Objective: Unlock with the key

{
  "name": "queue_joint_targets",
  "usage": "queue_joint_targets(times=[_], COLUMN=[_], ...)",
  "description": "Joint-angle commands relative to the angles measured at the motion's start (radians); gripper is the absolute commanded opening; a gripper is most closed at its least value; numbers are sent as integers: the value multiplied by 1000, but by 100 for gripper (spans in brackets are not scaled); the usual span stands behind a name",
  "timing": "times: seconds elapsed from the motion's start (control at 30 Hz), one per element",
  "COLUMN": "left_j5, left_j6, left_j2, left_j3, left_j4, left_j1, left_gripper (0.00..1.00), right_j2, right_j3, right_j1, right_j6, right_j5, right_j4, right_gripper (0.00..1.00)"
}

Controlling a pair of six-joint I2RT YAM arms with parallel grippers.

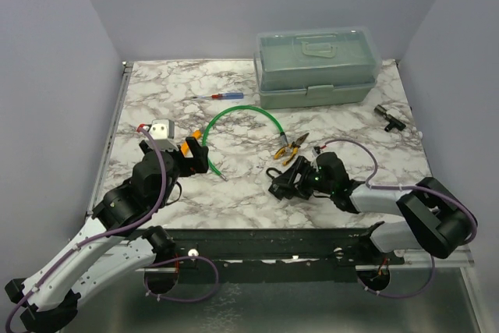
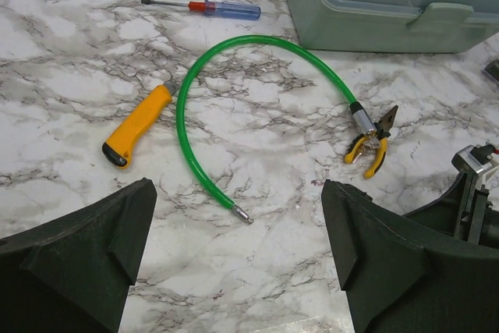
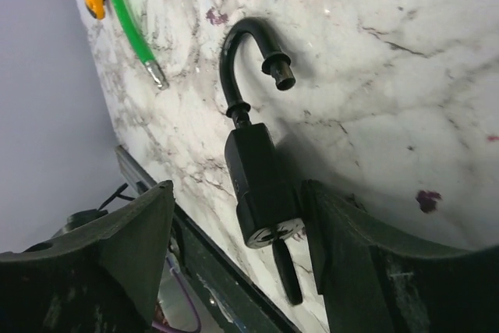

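A black padlock lies on the marble table near its front edge, also seen from above as the padlock. Its curved shackle has one end out of the body. The key, dark and small, sticks out of the silver keyhole face. My right gripper is open around the lock body. One finger sits close beside the body and the other stands well apart. My left gripper hovers open over bare marble, at the left in the top view, holding nothing.
A green cable curves across the middle. Beside it lie an orange-handled tool, yellow-handled pliers and a red-and-blue screwdriver. A grey-green toolbox stands at the back, and a small black part lies at the right.
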Motion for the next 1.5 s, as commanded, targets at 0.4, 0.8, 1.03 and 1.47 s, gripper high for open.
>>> queue_joint_targets(times=[0.4,0.8,1.03,1.47], left_j5=[-15,-13,-16,-12], left_j6=[8,8,11,21], left_j2=[-13,-8,-1,3], left_j3=[-8,-8,-9,-9], left_j4=[-8,-9,-8,-5], left_j1=[5,9,11,23], left_gripper=[94,94,94,94], right_j2=[-223,-108,-42,105], right_j3=[203,197,195,258], right_j1=[-6,8,41,117], right_j6=[-423,-445,-396,-305], right_j5=[233,116,72,31], right_j4=[-581,-469,-388,-221], right_gripper=[62,46,44,43])
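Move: The padlock, its key in it, lies loose at my right fingertips, about 2 cm to the left of that hand, 1 cm ahead and some 2 cm below. The pliers lie roughly 12 cm ahead of my right hand and 2 cm to its right; the green hose's tip is about 17 cm to its left and 3 cm ahead. From my left hand the padlock is around 21 cm to the right, level with it fore and aft, and 24 cm below. I draw my right hand back off the padlock, about 3.5 cm to the right while rising 3 cm and edging forward, fingers tipping down. Then I sink again and sweep some 6 cm left to the padlock, easing back a little, with the hand turned about 15 degrees counter-clockwise. My fingers narrow to under half open and end around the lower body by the key, seemingly against it. ##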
